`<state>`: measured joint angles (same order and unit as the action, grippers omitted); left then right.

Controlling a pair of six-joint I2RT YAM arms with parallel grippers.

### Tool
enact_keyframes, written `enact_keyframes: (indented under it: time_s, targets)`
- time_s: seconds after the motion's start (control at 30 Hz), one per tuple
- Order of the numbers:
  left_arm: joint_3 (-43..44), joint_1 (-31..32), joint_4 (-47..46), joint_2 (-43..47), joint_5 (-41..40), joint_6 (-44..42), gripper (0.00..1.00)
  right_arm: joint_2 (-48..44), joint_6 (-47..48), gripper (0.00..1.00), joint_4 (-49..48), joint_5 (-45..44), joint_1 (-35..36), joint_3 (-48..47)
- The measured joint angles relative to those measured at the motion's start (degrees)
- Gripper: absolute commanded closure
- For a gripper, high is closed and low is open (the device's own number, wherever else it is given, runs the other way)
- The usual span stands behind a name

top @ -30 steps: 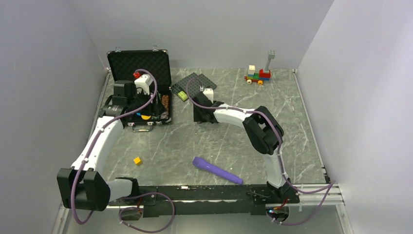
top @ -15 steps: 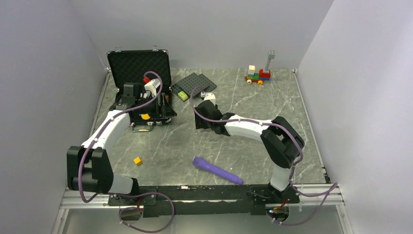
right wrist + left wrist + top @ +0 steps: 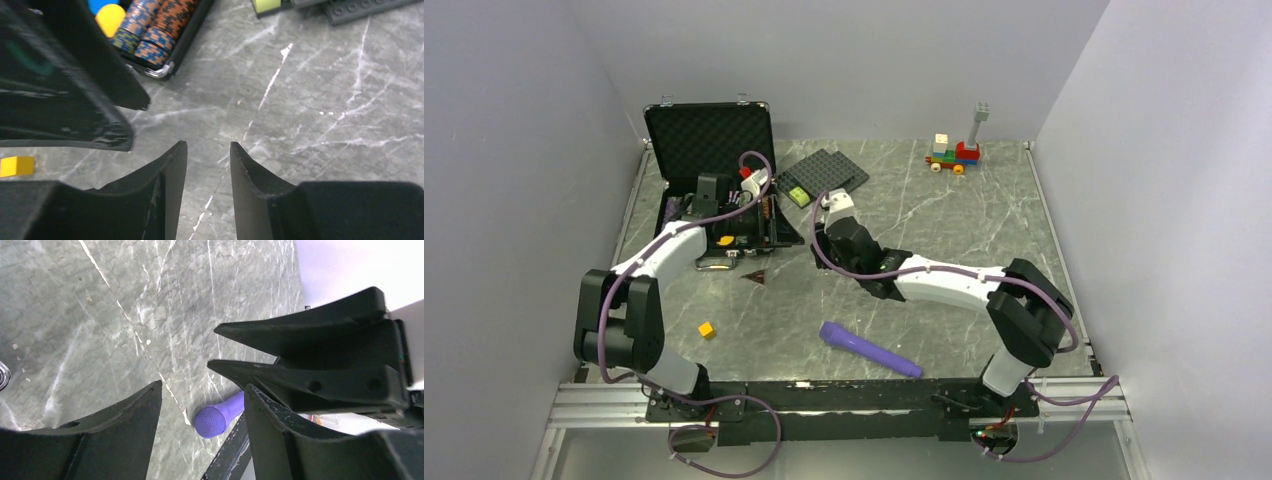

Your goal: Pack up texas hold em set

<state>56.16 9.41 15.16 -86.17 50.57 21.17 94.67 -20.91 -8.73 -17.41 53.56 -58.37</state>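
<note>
The black case stands open at the far left, lid upright. Striped chip stacks, a yellow disc and a blue disc lie in its base. A small dark red triangle is in the air above the table just in front of the case. My left gripper hovers at the case's right edge, open and empty. My right gripper hangs close beside it over bare table, its jaws a narrow gap apart with nothing between them. The playing cards are not visible.
A purple cylinder lies near the front edge. A yellow cube sits at the front left. Dark grey studded plates and a green brick lie right of the case. A toy brick train stands at the back right.
My left gripper has shifted a little to the right at the case's right edge. The right gripper has moved towards the case and its jaws have narrowed. The dark red triangle now shows in the air above the table.
</note>
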Motion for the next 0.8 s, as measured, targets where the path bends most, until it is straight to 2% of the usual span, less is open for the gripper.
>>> enact_keyframes:
  time_s: [0.13,0.23,0.4,0.57,0.73,0.8]
  targets:
    - [-0.5,0.0,-1.3,-1.0,1.0,1.6,0.37,-0.9,1.3,0.59,-2.1,-0.3,1.0,0.0]
    - [-0.4,0.0,0.5,-1.2,-1.0,0.5,0.36,-0.8,1.5,0.55,-2.0,-0.8,1.0,0.0]
    - [-0.5,-2.1,2.3,1.9,-6.0,-0.6,0.34,0.0,1.6,0.37,-2.3,-0.7,1.3,0.2]
    - [-0.7,-7.4,2.3,8.5,-11.0,-1.3,0.33,0.4,4.3,0.14,-3.6,0.1,3.5,1.0]
    - [-0.7,-8.7,4.5,13.5,-17.2,-4.2,0.32,2.9,7.7,0.09,-6.5,5.9,5.4,0.4]
    - [-0.6,-10.0,5.8,15.6,-19.8,-5.6,0.27,5.7,8.5,0.09,-6.7,7.9,6.0,-1.4]
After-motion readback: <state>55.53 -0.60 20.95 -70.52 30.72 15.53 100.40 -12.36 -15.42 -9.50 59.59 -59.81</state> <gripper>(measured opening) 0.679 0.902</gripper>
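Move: The loose triangle, already out of the fingers, lies about 16 cm to the right hand's left, 5 cm back and some 11 cm below. From that hand the yellow cube is 27 cm left and 18 cm back, and the case's near right corner is 13 cm left and 3 cm ahead. From the left hand the triangle is about 10 cm left, 4 cm back and 13 cm below. Opening wide, the right hand swings about 7 cm left and back towards the yellow cube; the left retreats left. ##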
